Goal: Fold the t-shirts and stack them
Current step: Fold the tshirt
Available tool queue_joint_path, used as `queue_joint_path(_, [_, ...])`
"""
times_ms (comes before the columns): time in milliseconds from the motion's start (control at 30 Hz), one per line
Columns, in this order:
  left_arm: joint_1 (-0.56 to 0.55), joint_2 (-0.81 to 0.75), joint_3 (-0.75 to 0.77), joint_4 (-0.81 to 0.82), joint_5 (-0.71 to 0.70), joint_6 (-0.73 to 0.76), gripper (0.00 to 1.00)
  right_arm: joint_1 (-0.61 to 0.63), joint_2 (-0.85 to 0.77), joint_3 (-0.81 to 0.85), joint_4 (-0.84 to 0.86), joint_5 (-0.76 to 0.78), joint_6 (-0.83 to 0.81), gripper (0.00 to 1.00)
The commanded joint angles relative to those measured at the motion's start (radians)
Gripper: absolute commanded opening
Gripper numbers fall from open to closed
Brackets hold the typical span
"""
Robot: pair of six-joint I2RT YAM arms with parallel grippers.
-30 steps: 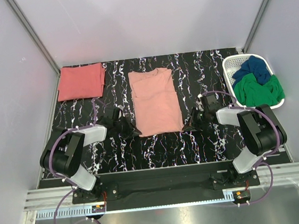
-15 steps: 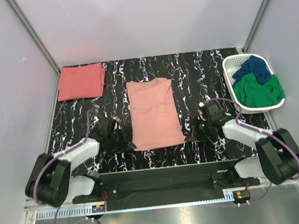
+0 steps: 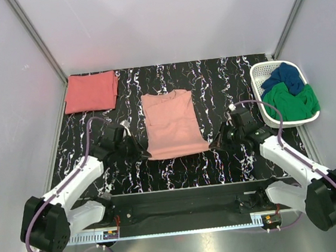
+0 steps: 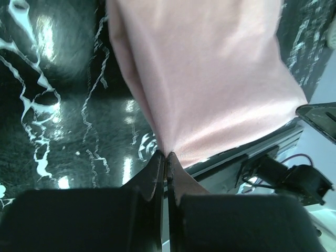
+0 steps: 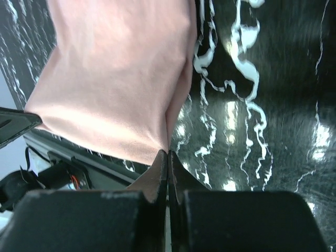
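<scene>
The pale salmon-pink t-shirt (image 3: 173, 122) lies folded lengthwise in the middle of the black marbled table. My left gripper (image 3: 142, 155) is shut on its near left corner, and the cloth (image 4: 210, 73) stretches away from the closed fingertips (image 4: 157, 163). My right gripper (image 3: 214, 144) is shut on its near right corner, with the cloth (image 5: 115, 73) running from the closed fingertips (image 5: 176, 163). The near hem is lifted off the table and pulled taut between the two grippers. The coral-red t-shirt (image 3: 91, 91) lies folded at the far left corner.
A white basket (image 3: 258, 80) at the right edge holds a blue garment (image 3: 283, 78) and a green one (image 3: 292, 102). The table's near edge and the arm bases lie just below the lifted hem.
Both grippers have lifted the shirt's near hem. The shirt now looks shorter. The arms have stretched further out.
</scene>
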Motion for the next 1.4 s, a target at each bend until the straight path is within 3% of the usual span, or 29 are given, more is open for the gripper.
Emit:
queue_joint_path(0, [0.008,0.015,0.1,-0.061,-0.076,0.029,0.0,0.003,0.013,0.111,-0.035,0.099,-0.043,0.0])
queue_joint_path(733, [0.215,0.498,0.776,-0.19,-0.099,0.207,0.0,-0.039,0.543,0.847,-0.087,0.246,-0.2,0.0])
queue_joint_path(967, [0.278,0.667,0.937,-0.092,0.059,0.202,0.0,-0.082,0.721,1.022,-0.091,0.186,-0.224,0.0])
queue_joint_path(1367, [0.327,0.94,1.132,0.048,0.168,0.159,0.0,-0.122,0.944,1.206,-0.054,0.128,-0.22,0.0])
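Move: The pink t-shirt's hem end is already pinched at both corners and stretched between the hands. Its collar end, where the hem is being taken, lies about 33 cm ahead of the left hand, 9 cm to its right and 8 cm below. From the right hand the collar is some 32 cm ahead, 14 cm left and 8 cm below. The folded red shirt sits roughly 38 cm ahead and 21 cm left of the left hand. The laundry basket is about 27 cm ahead and 33 cm right of the right hand. The stretched hem goes forward over the rest of the shirt towards the collar, both hands carrying it side by side for nearly 30 cm and keeping their pinch. They rise some 10 cm over the first part; near the end they begin to sink, the right by about 4 cm, the left less. The fingertips tip up 10 to 15 degrees on the way. ##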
